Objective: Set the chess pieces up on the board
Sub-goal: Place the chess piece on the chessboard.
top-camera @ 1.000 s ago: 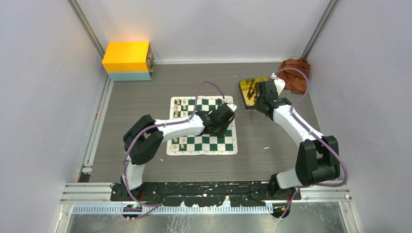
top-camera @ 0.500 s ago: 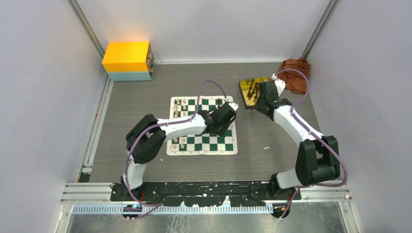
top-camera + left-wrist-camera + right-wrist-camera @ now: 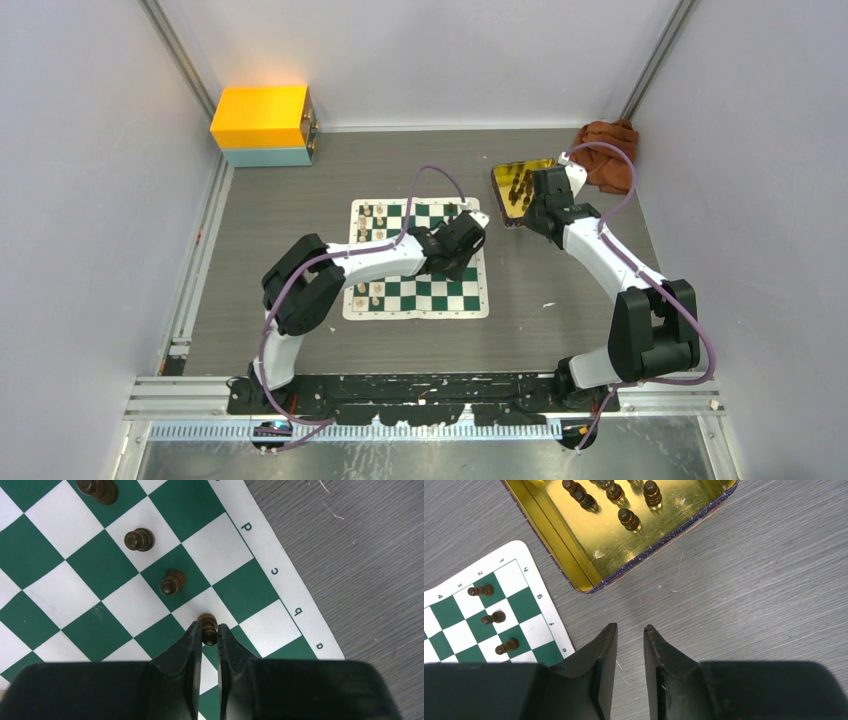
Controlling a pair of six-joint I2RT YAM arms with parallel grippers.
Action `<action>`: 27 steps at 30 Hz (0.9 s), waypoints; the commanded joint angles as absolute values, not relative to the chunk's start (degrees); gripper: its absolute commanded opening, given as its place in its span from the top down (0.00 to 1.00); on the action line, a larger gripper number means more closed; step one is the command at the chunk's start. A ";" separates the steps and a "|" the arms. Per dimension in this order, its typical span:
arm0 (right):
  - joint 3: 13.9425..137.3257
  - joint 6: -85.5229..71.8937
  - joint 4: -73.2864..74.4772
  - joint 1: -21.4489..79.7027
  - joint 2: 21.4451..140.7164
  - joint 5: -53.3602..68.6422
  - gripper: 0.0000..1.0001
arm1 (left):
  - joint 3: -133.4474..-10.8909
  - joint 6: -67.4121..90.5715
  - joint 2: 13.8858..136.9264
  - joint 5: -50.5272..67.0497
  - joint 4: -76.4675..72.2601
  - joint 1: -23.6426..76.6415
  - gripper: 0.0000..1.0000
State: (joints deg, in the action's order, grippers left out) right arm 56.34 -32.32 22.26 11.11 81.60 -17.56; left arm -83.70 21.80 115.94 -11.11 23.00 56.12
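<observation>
The green-and-white board (image 3: 441, 296) lies mid-table. My left gripper (image 3: 206, 626) is shut on a dark chess piece (image 3: 207, 619), a pawn held over a white square near the board's lettered edge (image 3: 274, 571). Three more dark pieces (image 3: 172, 582) stand in a diagonal row beyond it. In the top view the left gripper (image 3: 469, 231) is over the board's far right part. My right gripper (image 3: 630, 628) is open and empty over bare table, just short of the gold tray (image 3: 555, 546), which holds several dark pieces (image 3: 629, 520).
A yellow box on a teal base (image 3: 262, 122) sits at the far left corner. A brown cloth (image 3: 607, 150) lies behind the gold tray (image 3: 503, 181). Other small pieces (image 3: 367, 294) stand along the board's left side. Grey walls close in on both sides.
The left arm's elbow has shifted slightly right and forward, with the gripper still shut on the pawn over the same part of the board. The right arm has hardly moved.
</observation>
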 commanded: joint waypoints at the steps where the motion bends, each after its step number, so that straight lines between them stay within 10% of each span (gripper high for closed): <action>1: 56.60 -33.05 19.66 10.95 79.17 -17.50 0.68 | -85.34 21.09 115.25 -11.46 21.63 55.42 0.99; 27: 55.91 -33.22 18.83 10.92 79.37 -16.80 0.68 | -83.28 22.32 113.98 -10.59 21.11 55.24 0.62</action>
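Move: The dark chess piece is still pinched upright between the left fingertips, right at the hand point, its middle about 1 cm below. The nearest dark piece in its row stands some 4 cm straight ahead, the next about 7 cm ahead, both roughly 1 cm below the hand. From the idle right hand, the pinched piece lies about 20 cm left, 9 cm back and 9 cm lower. Nudge the left gripper about half a centimetre forward and left, keeping its pinch and its height low over the board, then hold it still. Now open the fingers gradually by about a fifth of their full range, letting go of the chess piece, and leave one finger on each side of it without turning or lifting the wrist. ##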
